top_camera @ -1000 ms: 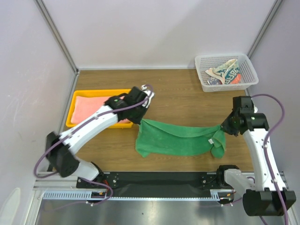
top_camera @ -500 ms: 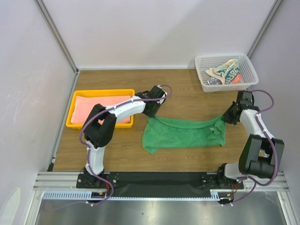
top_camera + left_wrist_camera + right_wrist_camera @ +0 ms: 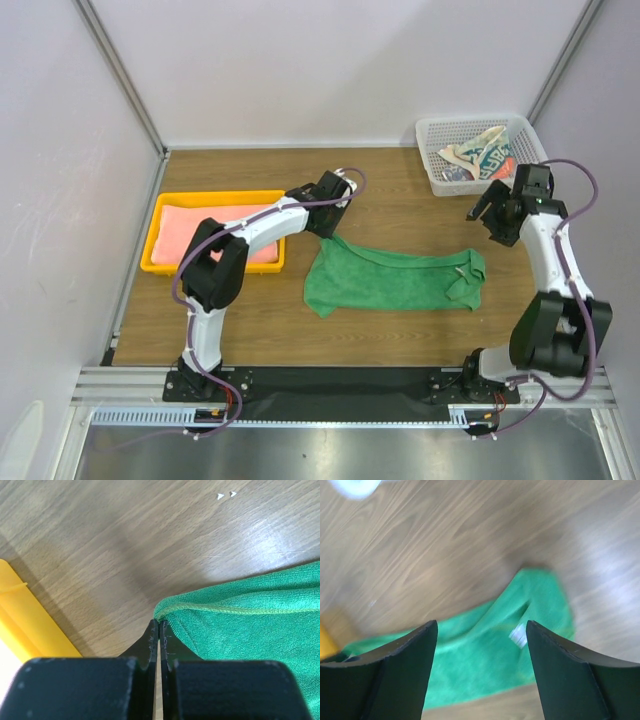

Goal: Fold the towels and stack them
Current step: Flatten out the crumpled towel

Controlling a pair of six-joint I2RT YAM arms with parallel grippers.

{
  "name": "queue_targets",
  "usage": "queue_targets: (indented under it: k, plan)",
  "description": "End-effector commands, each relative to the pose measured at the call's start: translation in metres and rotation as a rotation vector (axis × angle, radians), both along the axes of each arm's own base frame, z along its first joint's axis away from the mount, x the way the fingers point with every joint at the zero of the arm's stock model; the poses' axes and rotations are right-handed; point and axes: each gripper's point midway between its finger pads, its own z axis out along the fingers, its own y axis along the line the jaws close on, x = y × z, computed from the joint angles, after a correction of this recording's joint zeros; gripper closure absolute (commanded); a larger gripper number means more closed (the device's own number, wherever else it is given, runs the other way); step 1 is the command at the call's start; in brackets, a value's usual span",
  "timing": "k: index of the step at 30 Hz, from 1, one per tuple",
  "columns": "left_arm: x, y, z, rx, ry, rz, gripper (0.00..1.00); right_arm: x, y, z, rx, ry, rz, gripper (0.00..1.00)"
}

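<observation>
The green towel [image 3: 395, 282] lies spread lengthwise on the wooden table, its right end bunched and folded over. My left gripper [image 3: 330, 222] is low at its far left corner, shut on the hemmed corner [image 3: 165, 611] that sits right at the fingertips [image 3: 158, 623]. My right gripper [image 3: 488, 215] hangs open above the table beyond the towel's right end, nothing between its fingers; below it are the blurred green towel [image 3: 540, 595] and its white label [image 3: 518, 634]. The salmon-pink towel [image 3: 205, 230] lies flat in the yellow tray. The patterned towel [image 3: 480, 155] sits crumpled in the basket.
The yellow tray [image 3: 215, 196] stands at the left, close behind my left arm; its edge [image 3: 30, 625] shows beside the left fingers. The white mesh basket [image 3: 480, 120] is at the back right corner. Grey walls close in the table on three sides.
My right gripper has opened and let go of the towel's right end, then lifted away toward the back right. The towel, earlier held stretched between both grippers, now lies on the table.
</observation>
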Motion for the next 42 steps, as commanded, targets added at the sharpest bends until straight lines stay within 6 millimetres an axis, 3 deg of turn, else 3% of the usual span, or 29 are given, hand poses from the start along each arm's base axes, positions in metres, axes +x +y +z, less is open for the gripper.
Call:
queue_targets:
  k: [1,5,6,10,19,30,42]
  plan:
    - [0.010,-0.012,0.010,-0.039,-0.028,-0.024,1.00,-0.038,0.039,0.003,0.076,0.031,-0.020,0.24]
    - [0.008,-0.007,0.008,-0.025,-0.027,-0.030,1.00,-0.066,0.054,-0.019,0.091,0.040,-0.108,0.31]
    - [0.009,-0.007,0.010,-0.031,-0.032,-0.028,1.00,-0.071,0.048,-0.022,0.080,0.038,-0.157,0.38]
    - [0.005,-0.006,0.008,-0.040,-0.023,-0.033,1.00,-0.091,0.033,-0.046,0.038,0.105,-0.269,0.48]
    - [0.003,0.002,0.005,-0.063,-0.006,-0.019,1.00,-0.083,0.027,-0.086,0.103,0.159,-0.373,0.50]
    - [0.003,0.014,0.003,-0.067,0.012,-0.003,1.00,-0.079,0.009,-0.097,0.022,0.161,-0.425,0.56]
    - [0.002,0.014,0.001,-0.077,0.024,-0.006,1.00,-0.081,0.010,-0.097,0.044,0.154,-0.450,0.55]
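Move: Back about 8 cm, 2 cm left and 12 cm below the right hand lies the corner of the green towel's folded-over flap. The towel's white label is about 2 cm farther left than that corner. The white basket is some 21 cm straight ahead of the right hand and 10 cm below. From the left hand, which already holds the towel's far left corner, the flap corner is roughly 10 cm back and 30 cm right; the yellow tray's middle is about 24 cm left and 2 cm ahead. Swinging back and to its left, the open right hand then sinks about 10 cm over the folded end of the towel, turning some 20 degrees clockwise and tipping a little steeper, while its fingers narrow to about half open around the flap corner. The left hand keeps its pinch and eases about 2 cm down and 2 cm left, drawing its corner that way. ##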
